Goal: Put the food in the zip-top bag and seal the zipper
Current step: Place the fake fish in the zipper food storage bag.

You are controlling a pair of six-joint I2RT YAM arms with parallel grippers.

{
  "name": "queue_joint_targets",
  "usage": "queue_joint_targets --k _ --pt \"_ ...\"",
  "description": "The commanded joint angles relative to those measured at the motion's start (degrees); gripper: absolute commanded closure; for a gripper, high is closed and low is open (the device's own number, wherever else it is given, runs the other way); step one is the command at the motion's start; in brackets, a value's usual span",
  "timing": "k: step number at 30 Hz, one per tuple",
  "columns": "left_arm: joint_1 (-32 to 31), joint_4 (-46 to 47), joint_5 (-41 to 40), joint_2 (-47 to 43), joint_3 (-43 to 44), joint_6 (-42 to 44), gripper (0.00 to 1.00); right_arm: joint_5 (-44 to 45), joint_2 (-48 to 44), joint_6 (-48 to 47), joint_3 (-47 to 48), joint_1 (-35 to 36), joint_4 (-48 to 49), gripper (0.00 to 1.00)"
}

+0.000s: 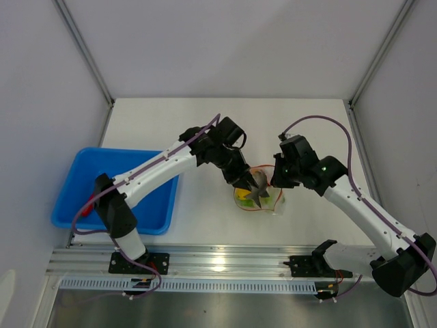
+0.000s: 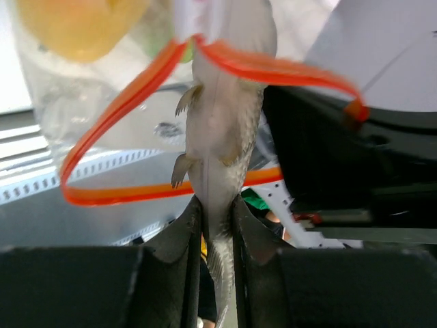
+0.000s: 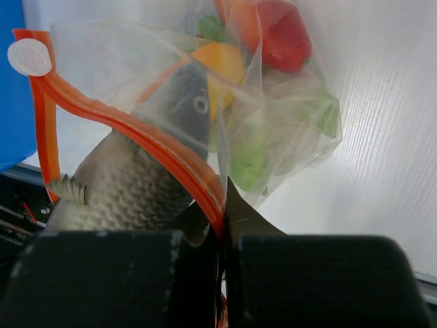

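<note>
The clear zip-top bag (image 1: 268, 201) stands at the table's middle with its mouth held wide. My right gripper (image 3: 224, 205) is shut on the red zipper (image 3: 136, 133) strip at the bag's rim. A grey fish (image 2: 225, 123) is pinched by its tail in my left gripper (image 2: 217, 212), which is shut on it. Its head is past the zipper (image 2: 123, 102) and inside the bag, its body half out. Through the plastic (image 3: 293, 137) show a red-orange fruit (image 3: 280, 34), a yellow piece (image 3: 218, 65) and green leafy bits (image 3: 249, 157).
A blue tray (image 1: 102, 184) sits at the table's left, under my left arm, with a small red piece (image 1: 85, 210) at its near-left corner. A metal rail (image 1: 225, 263) runs along the near edge. White walls close in the table's sides and back.
</note>
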Motion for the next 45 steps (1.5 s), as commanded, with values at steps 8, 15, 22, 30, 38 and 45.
queue_joint_targets --k 8,15,22,30,38,45 --pt "0.03 10.47 -7.95 1.19 -0.93 -3.92 0.99 -5.07 -1.27 4.18 2.81 0.79 -1.14 1.0" --pt "0.56 13.98 -12.08 3.12 -1.46 -2.52 1.0 -4.55 -1.27 4.45 3.26 0.7 -2.02 1.0" --pt "0.83 20.23 -17.1 3.55 -3.22 1.51 0.99 -4.72 -0.74 4.54 3.78 0.44 -1.23 1.0" --pt "-1.19 22.33 -19.21 6.9 -2.78 5.83 0.46 -6.73 1.45 4.01 7.12 -1.05 -1.75 1.0" --pt "-1.9 16.99 -19.12 7.69 4.31 13.2 0.04 -8.68 0.84 3.83 4.84 -4.04 -1.49 1.0" --pt "-1.72 8.38 -24.48 1.1 7.15 24.63 0.01 -8.5 -0.47 2.34 4.22 -5.18 -3.42 1.0"
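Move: Roughly 3 cm right, 2 cm ahead and 4 cm below the left hand is the middle of the bag's open mouth; that hand already grips the fish near its tail, head partly inside. The yellow fruit lies down in the bag, 2 cm ahead, 3 cm left and 12 cm below; the right gripper's tips are about 8 cm right, 3 cm ahead and 3 cm lower. From the right hand the mouth's middle is some 5 cm left and 1 cm back, about level. Feeding the fish deeper into the bag, the left hand pushes about 8 cm forward, some 4 cm right and 5 to 6 cm down, its fingertips swinging forward by about 30 degrees in all. Low in that reach it opens wide and lets go, then rises some 3 cm. The right hand keeps the zip edge pinched, easing about 1 cm back, then returning forward and rising slightly. ##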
